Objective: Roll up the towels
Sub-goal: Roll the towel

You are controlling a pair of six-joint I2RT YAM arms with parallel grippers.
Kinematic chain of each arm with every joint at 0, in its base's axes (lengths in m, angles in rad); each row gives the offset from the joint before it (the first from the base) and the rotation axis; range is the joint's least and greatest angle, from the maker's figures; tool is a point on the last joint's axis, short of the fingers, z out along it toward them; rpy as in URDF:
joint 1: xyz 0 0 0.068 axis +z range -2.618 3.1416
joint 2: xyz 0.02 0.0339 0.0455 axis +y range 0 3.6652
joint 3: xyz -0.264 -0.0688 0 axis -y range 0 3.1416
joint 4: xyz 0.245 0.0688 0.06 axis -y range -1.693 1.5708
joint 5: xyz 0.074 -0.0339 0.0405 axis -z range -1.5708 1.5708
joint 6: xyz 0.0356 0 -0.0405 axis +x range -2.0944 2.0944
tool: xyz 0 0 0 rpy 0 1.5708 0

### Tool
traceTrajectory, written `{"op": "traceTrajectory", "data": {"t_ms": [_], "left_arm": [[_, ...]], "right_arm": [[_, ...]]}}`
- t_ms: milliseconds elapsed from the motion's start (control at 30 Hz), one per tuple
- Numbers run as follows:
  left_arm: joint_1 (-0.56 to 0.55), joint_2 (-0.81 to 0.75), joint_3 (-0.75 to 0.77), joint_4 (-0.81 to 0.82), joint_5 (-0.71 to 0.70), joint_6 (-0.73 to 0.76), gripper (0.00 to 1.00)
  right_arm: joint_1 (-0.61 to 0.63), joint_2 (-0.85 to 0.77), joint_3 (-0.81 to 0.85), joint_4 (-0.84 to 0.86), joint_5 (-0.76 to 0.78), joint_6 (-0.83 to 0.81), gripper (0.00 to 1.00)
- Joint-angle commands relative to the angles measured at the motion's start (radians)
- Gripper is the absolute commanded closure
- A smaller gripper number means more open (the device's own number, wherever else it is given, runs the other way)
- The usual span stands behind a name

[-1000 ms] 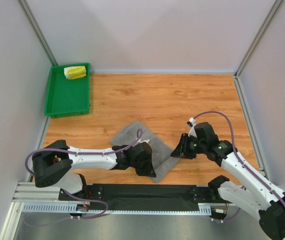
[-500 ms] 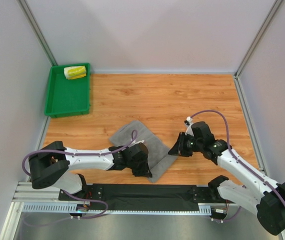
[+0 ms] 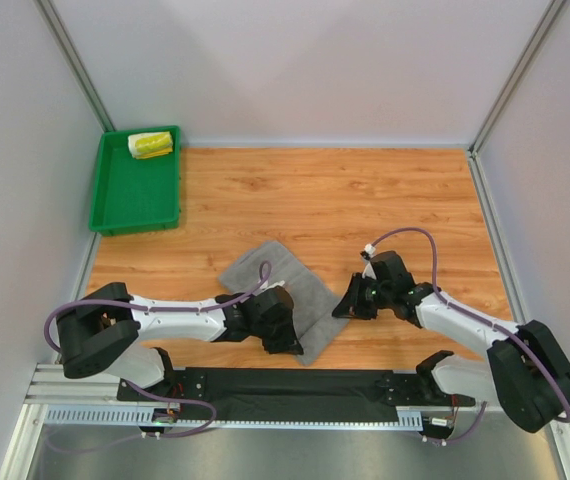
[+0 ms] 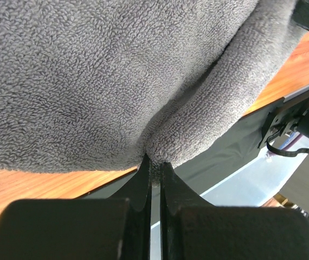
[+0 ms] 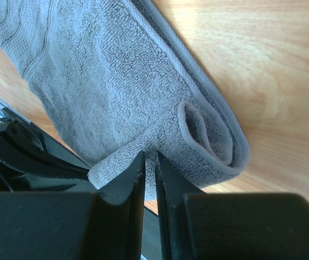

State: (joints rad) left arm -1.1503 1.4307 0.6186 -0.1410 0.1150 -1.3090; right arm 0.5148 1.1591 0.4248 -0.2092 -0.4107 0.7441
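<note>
The grey terry towel (image 3: 287, 288) lies folded on the wooden table near the front edge. My left gripper (image 3: 287, 343) is shut on its near edge; the left wrist view shows the cloth (image 4: 116, 81) pinched between the fingertips (image 4: 153, 162). My right gripper (image 3: 341, 308) is shut on the towel's right edge, where the cloth (image 5: 116, 92) curls into a small fold (image 5: 208, 135). The white-yellow printed towel (image 3: 150, 145) sits rolled in the green tray.
The green tray (image 3: 137, 195) stands at the back left corner. A black mat (image 3: 295, 385) and metal rail run along the table's near edge. Grey walls enclose the sides and back.
My right gripper has moved left and down onto the towel's right edge. My left gripper has barely moved, and the towel lies almost as before.
</note>
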Motion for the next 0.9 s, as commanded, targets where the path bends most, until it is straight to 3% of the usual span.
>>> {"op": "traceTrajectory", "data": {"t_ms": [0, 100, 300, 567, 767, 867], "left_arm": [[0.006, 0.017, -0.036, -0.066, -0.023, -0.003, 0.99], [0.004, -0.001, -0.042, -0.074, -0.031, 0.005, 0.79], [-0.021, -0.05, 0.029, -0.254, -0.144, 0.037, 0.57], [-0.167, 0.0, 0.352, -0.684, -0.4, 0.051, 0.53], [-0.31, 0.098, 0.561, -0.73, -0.645, 0.272, 0.54], [-0.324, 0.171, 0.615, -0.688, -0.657, 0.393, 0.53]], "right_arm": [[0.005, 0.046, -0.017, 0.088, 0.053, -0.003, 0.87], [0.005, 0.086, -0.026, 0.111, 0.065, -0.015, 0.88], [0.004, 0.135, -0.055, 0.148, 0.085, -0.026, 0.89], [0.011, 0.131, -0.067, 0.148, 0.101, -0.041, 0.89], [0.021, 0.125, -0.066, 0.143, 0.105, -0.046, 0.9], [0.021, 0.12, -0.066, 0.142, 0.105, -0.048, 0.9]]}}
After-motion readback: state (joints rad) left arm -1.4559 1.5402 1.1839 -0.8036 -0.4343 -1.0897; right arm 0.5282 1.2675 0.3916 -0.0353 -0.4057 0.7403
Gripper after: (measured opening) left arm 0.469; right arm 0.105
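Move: The grey towel's rolled edge has its near end in the left fingers; its far end lies about 11 cm ahead and 10 cm right of that hand. The towel's flat part is centred about 15 cm ahead and 4 cm left of the left hand. From the right hand, the roll's nearest stretch lies about 1 cm ahead, 1 cm left and 2 cm below. Left fingers release the roll's near end, then climb about 8 cm, while the right sinks against the roll. ##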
